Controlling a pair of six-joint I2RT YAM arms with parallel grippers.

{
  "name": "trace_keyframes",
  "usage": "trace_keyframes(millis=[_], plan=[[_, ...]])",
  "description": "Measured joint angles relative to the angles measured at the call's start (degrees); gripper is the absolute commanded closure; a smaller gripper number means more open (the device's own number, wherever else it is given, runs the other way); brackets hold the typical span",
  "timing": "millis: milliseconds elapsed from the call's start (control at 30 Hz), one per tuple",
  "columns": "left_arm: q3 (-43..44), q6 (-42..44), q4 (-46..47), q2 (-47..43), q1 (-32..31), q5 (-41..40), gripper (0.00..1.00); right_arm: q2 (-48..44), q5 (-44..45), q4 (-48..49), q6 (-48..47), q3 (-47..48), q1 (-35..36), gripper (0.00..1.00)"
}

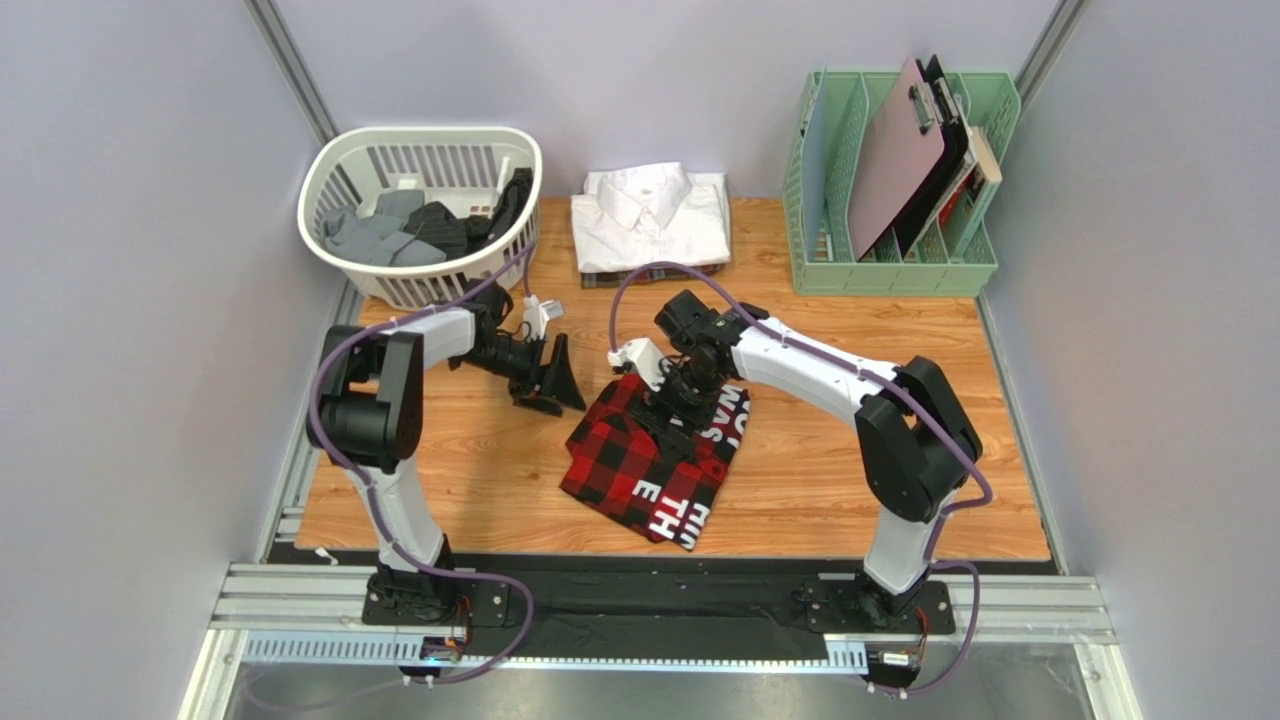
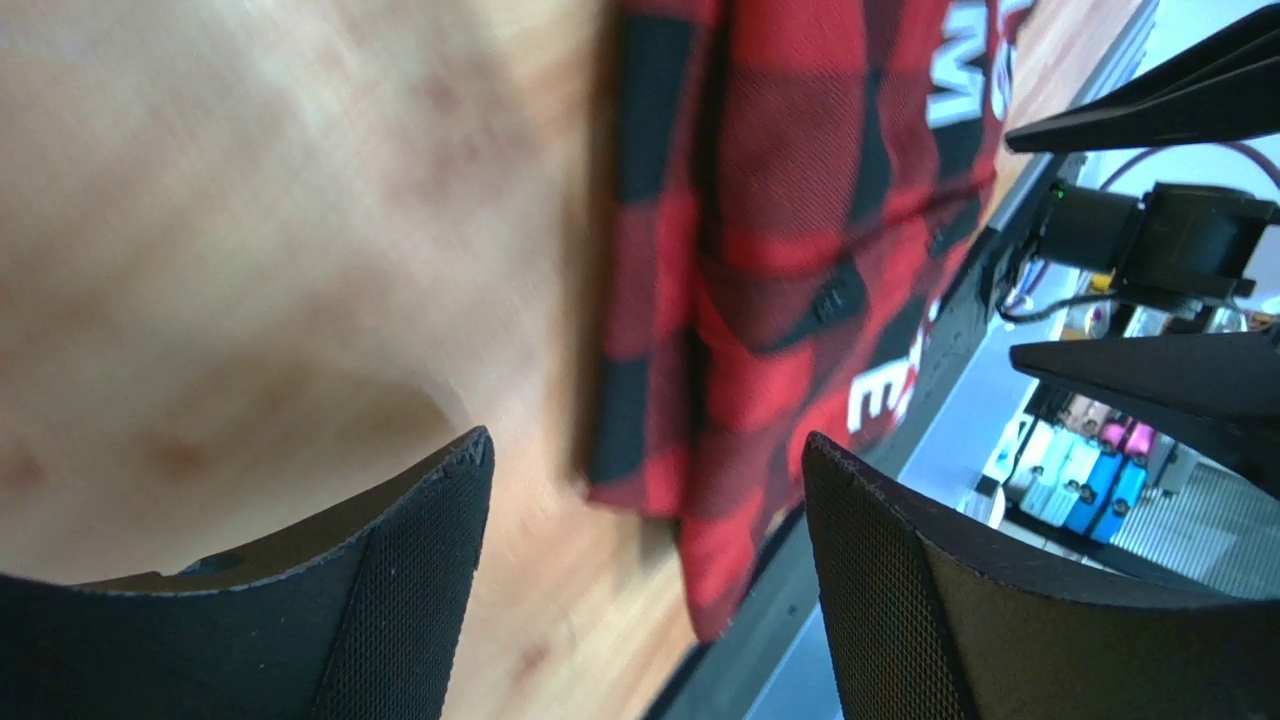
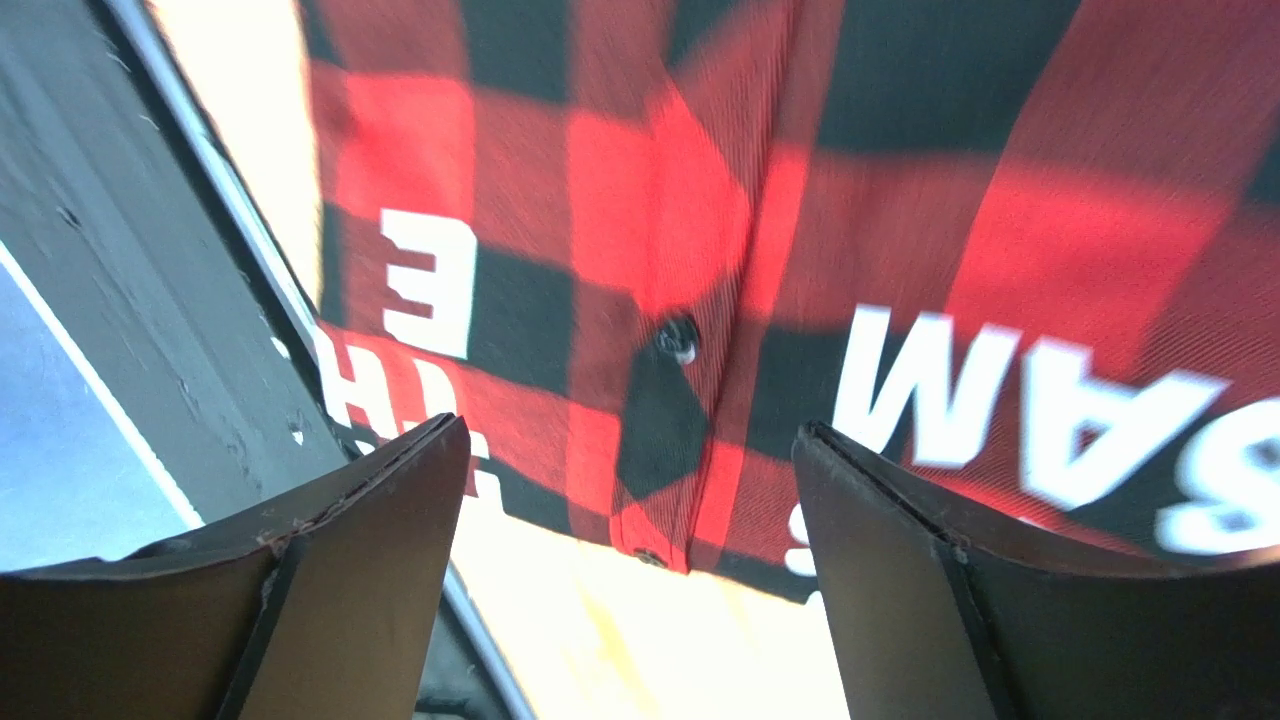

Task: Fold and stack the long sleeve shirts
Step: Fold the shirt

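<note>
The red-and-black checked long sleeve shirt (image 1: pixel 654 458) lies folded on the wooden table, white letters showing on it. My left gripper (image 1: pixel 550 378) hangs open just left of the shirt's upper left corner. In the left wrist view, wood and the shirt's (image 2: pixel 781 225) edge show between the left gripper's (image 2: pixel 646 495) fingers. My right gripper (image 1: pixel 670 393) hovers open over the shirt's top part. In the right wrist view its jaws (image 3: pixel 631 480) stand apart above the checked cloth (image 3: pixel 721 195) and hold nothing. A plain white shirt (image 1: pixel 654 218) lies folded at the back, a dark edge showing under it.
A white laundry basket (image 1: pixel 323 165) with dark clothes stands at the back left, close behind the left arm. A green file rack (image 1: pixel 894 263) with clipboards stands at the back right. Bare wood (image 1: pixel 902 450) lies to the right of the checked shirt.
</note>
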Motion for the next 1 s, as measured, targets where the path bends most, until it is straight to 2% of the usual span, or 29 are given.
trace_keyframes(millis=[133,300,500,733,833,1000], plan=[[4.26,1.7,-0.7,5.79,-0.83,1.9,0.21,2.64,-0.07,-0.94,1.73,-2.97,-3.13,0.17],[6.51,1.6,-0.98,8.87,-3.74,4.83,0.21,6.88,-1.9,-0.59,3.78,-2.05,-6.29,0.18],[8.7,-0.94,-1.07,12.96,-5.2,9.68,0.25,7.39,-2.36,-1.05,4.22,-1.36,-6.78,0.18],[9.27,-1.75,-1.33,14.49,-6.25,11.04,0.29,7.78,-2.38,-1.4,4.26,-0.94,-6.84,0.18],[9.27,-2.03,-1.22,14.67,-8.15,11.15,0.34,7.8,-2.45,-1.44,4.39,-0.87,-6.88,0.18],[8.98,-3.13,0.11,14.88,-9.6,10.36,0.52,7.82,-2.56,-1.49,4.46,-0.85,-6.99,0.18]])
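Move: The left hand hangs just outside the shirt: the shirt's left edge is some 5 cm to its right, 1 cm back and 3 cm lower, with the shirt's middle about 8 cm back and 12 cm right. The white shirt stack stands 25 cm ahead and 12 cm right, the laundry basket about 24 cm ahead and 18 cm left. From the right hand, the shirt's middle is about 5 cm below, 2 cm back and 1 cm left. The right fingertips come down onto the shirt, sinking about 4 cm while shifting 3 cm right, then stay there, gap unchanged. The left hand travels some 7 cm right and slightly down to the shirt's left edge, tilting a little, with its fingers around the edge and closing part-way on the cloth, not yet shut. ##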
